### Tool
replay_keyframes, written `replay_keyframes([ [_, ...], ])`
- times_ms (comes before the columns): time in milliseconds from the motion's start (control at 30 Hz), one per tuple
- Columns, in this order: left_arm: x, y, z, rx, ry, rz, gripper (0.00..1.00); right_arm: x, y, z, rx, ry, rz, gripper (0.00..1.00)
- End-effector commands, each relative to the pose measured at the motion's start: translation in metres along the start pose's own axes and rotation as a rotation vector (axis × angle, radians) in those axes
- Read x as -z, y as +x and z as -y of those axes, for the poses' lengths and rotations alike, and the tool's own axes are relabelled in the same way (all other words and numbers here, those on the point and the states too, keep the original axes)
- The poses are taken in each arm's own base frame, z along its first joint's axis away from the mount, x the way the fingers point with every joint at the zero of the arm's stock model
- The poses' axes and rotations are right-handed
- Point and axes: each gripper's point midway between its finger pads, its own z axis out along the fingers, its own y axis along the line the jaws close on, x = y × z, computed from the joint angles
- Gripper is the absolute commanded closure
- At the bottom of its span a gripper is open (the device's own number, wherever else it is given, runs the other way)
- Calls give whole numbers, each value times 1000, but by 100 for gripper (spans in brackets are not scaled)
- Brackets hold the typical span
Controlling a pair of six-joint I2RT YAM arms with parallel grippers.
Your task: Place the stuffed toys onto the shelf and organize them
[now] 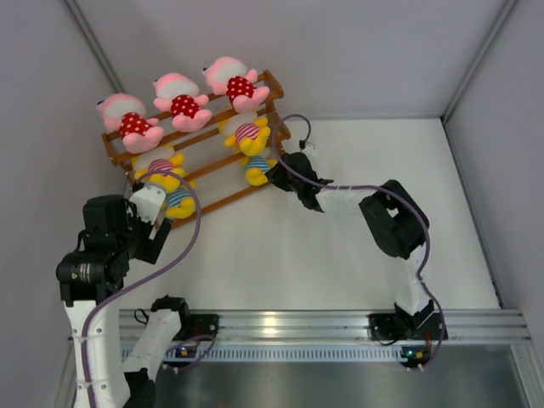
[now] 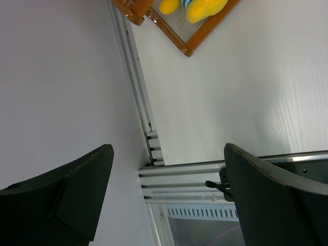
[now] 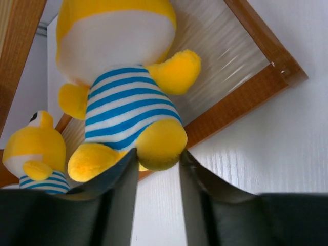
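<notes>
The shelf (image 1: 223, 197) stands at the back left with stuffed toys on every tier. Three pink toys in red dotted dresses (image 1: 181, 100) fill the top rail. Two yellow toys in pink stripes (image 1: 246, 132) sit on the middle tier, two in blue stripes below. My right gripper (image 3: 158, 159) is closed on one foot of the right blue-striped toy (image 3: 128, 102), which rests on the lowest tier of the shelf (image 3: 241, 102). Another blue-striped toy (image 3: 36, 148) sits to its left. My left gripper (image 2: 169, 169) hangs wide open and empty near the shelf's left end (image 2: 187, 48).
Grey walls close in on the left and right of the white table (image 1: 340, 246). The aluminium base rail (image 1: 323, 327) runs along the near edge. The right arm's elbow (image 1: 395, 221) sits over the table's middle right. A purple cable (image 1: 183, 255) loops by the left arm.
</notes>
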Motion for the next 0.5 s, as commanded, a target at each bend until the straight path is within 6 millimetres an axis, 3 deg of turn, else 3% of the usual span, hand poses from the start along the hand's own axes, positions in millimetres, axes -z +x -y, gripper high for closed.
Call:
replay_keyframes([
  [0, 0, 3, 2, -11, 2, -1, 5, -9, -27, -22, -17, -55, 65, 67],
  [33, 0, 3, 1, -14, -1, -4, 5, -10, -28, -23, -14, -53, 68, 76],
  [233, 0, 4, 1, -14, -1, -6, 5, -9, -47, -23, 16, -42, 102, 91],
  [467, 0, 5, 2, -17, 0, -5, 5, -5, -56, -20, 156, -4, 102, 92],
])
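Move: The right hand is at the near foot of the blue-striped yellow toy on the bottom shelf. The toy's middle lies about 4 cm ahead and 5 cm left, roughly level in height. The pink-striped toy one tier up sits some 5 cm ahead, 6 cm left and 13 cm higher; the shelf's lower right corner is about 3 cm ahead and 6 cm right, slightly below. From the left hand the blue-striped toy lies about 32 cm ahead, 25 cm right and 19 cm below. Forward, then forward and up, the right hand goes about 2.5 cm out and some 1.5 cm higher, its fingers closing from under half open to almost shut at the blue-striped toy's near foot. The closed tips pinch the foot's edge and push it deeper into the bottom shelf, the hand tipping up only slightly. ##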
